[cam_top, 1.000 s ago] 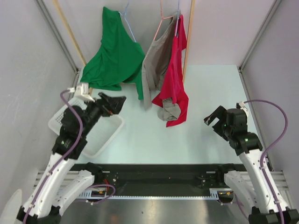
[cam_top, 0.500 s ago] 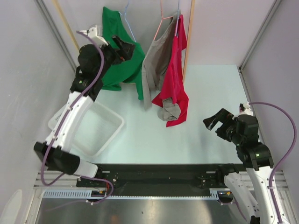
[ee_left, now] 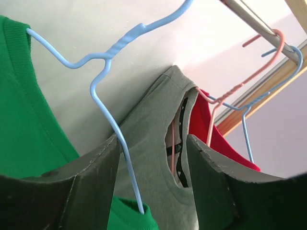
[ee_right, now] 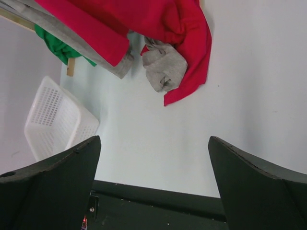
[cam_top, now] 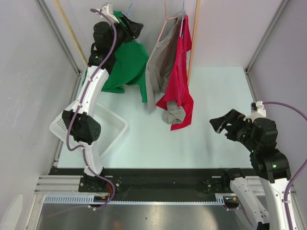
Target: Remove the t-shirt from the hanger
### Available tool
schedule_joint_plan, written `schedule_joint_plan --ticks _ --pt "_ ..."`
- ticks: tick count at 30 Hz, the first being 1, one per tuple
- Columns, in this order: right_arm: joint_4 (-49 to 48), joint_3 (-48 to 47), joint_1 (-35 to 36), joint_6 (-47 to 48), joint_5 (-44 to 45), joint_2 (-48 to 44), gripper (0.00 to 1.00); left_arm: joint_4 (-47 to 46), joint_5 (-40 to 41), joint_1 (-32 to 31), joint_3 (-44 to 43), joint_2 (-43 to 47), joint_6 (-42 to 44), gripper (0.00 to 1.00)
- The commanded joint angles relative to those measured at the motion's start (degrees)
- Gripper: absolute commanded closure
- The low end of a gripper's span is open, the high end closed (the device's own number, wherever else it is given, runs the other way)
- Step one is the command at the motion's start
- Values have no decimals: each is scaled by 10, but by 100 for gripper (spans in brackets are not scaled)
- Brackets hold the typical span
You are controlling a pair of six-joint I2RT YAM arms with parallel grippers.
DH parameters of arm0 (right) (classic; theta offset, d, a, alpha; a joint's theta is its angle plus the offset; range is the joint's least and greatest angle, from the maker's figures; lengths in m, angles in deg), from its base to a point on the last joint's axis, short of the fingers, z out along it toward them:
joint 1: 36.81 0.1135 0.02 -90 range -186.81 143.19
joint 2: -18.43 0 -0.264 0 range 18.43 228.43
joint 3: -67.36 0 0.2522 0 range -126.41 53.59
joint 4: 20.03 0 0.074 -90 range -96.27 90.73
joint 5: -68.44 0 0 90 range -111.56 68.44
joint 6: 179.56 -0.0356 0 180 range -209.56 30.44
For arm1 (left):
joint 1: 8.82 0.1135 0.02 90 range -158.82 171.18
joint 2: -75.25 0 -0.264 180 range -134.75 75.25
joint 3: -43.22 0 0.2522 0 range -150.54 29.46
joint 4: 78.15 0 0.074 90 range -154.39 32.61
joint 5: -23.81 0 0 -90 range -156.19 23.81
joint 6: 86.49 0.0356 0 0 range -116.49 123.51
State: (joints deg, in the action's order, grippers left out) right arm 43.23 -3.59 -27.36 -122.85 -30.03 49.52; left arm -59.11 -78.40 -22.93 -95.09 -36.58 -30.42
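A green t-shirt (cam_top: 125,64) hangs on a light blue wire hanger (ee_left: 108,103) at the back left. My left gripper (cam_top: 133,28) is raised to the hanger's neck, open; the blue wire passes between its jaws close to the left finger (ee_left: 72,191). The green shirt (ee_left: 24,120) fills the left of the left wrist view. A grey shirt (cam_top: 160,57) and a red shirt (cam_top: 180,76) hang on other hangers to the right. My right gripper (cam_top: 224,122) is open and empty, held above the table at the right.
A white mesh basket (cam_top: 103,134) stands on the table at the left, also in the right wrist view (ee_right: 53,122). A rail (ee_left: 254,21) carries the hangers. Wooden poles stand at the back. The table's black front edge (ee_right: 158,203) is below my right gripper.
My left arm has swung up from beside the basket to the top of the green shirt's hanger. My right gripper has shifted slightly and stayed open.
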Motion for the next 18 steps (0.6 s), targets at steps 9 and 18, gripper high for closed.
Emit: schedule_joint_plan --ticks 9,18 --pt "-5 -49 -2 10 -12 -19 0 -22 -35 2 -40 -9 -52 86" --pt "-2 -57 -1 3 -16 -31 0 -51 -62 7 -32 13 -7 100"
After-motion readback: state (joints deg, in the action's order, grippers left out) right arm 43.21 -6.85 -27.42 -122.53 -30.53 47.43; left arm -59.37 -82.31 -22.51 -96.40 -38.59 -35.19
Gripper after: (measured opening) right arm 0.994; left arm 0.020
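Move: The blue hanger's right arm, which carries the green t-shirt, already runs between the left gripper's open fingers, about 1 cm ahead and 1 cm to the left. The t-shirt's middle is some 7 cm left, 3 cm ahead and 12 cm lower. The grey shirt hangs roughly 11 cm right, about 2 cm ahead and 14 cm below. From the right gripper, that hanger arm is about 36 cm ahead, 36 cm left and 19 cm higher. Keep the left gripper at the blue hanger and shut the fingers from just over half open to fully closed, pinching the wire arm between the tips. Meanwhile ease forward a little, then back, settling about 1 cm to the right and slightly lower with a few degrees of roll and clockwise turn. Raise the empty, open right gripper about 3 cm, backing it slightly and tipping it up some 5 degrees. ##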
